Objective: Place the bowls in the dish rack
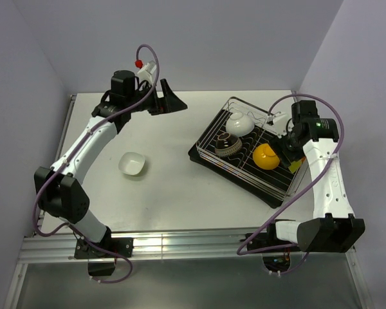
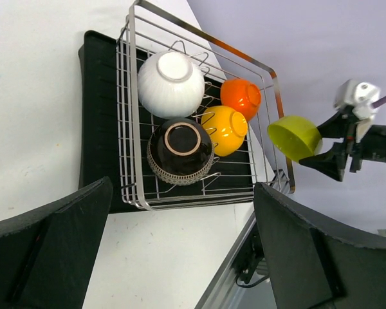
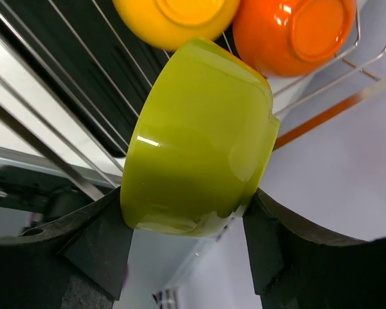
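The dish rack [image 1: 212,128] sits right of centre, the whole of it showing in the left wrist view. In it lie a white bowl [image 2: 170,84], a dark ribbed bowl [image 2: 180,151], a yellow-orange bowl [image 2: 225,129] and an orange bowl [image 2: 241,96]. My right gripper [image 3: 186,238] is shut on a lime green bowl [image 3: 199,141], held on edge just above the rack's right end [image 2: 294,136]. Another white bowl [image 1: 132,163] rests on the table, left of centre. My left gripper [image 1: 167,100] hovers high at the back, open and empty, far from that bowl.
The rack stands on a black tray [image 1: 196,153] set at an angle to the table edges. A metal rail [image 1: 180,244] runs along the near edge by the arm bases. Purple walls close in the back and both sides.
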Controlling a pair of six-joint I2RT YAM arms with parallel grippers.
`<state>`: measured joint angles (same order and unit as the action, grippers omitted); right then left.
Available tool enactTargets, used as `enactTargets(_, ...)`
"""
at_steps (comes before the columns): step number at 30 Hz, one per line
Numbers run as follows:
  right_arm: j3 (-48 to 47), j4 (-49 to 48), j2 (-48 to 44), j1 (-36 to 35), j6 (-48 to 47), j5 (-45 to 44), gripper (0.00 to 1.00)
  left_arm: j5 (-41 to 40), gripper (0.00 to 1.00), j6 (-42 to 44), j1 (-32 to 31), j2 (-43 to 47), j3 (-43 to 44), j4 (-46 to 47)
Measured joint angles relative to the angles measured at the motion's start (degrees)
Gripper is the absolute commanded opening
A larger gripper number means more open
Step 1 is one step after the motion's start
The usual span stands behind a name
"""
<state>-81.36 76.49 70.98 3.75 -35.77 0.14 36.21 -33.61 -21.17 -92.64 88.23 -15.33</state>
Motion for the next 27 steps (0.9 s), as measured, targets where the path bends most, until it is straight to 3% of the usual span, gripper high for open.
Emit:
enactTargets(9, 7.5, -3.9, 0.0, -0.6, -5.0, -8.9, 0.00, 1.0, 0.97, 0.0, 1.7, 1.2, -0.9, 0.0)
enactTargets(27, 22.1, -16.2, -0.1, -7.9, -7.7, -18.1, 0.00, 1.6, 0.97, -0.1, 2.4, 1.3, -1.6, 0.0)
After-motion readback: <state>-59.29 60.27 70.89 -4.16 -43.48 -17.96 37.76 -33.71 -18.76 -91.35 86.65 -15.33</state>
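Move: The green bowl is already in my right fingers; the free slot for it, in the rack's near right part, lies about 12 cm below my hand, some 3 cm to the right and 1 cm ahead. Just beyond, the orange bowl is about 8 cm ahead and 2 cm right, and the yellow bowl 6 cm ahead and 6 cm left; the brown bowl is 11 cm ahead, 21 cm left. From my left hand the slot is roughly 45 cm right, 17 cm back and 20 cm down. I lower the green bowl into the near right end of the rack with my right hand, about 8 cm down, easing some 2.5 cm to the right at the start. On the way I tilt the wrist some 20 degrees so the fingertips swing to the right, and I keep my grip on the bowl while slowing towards the end. ##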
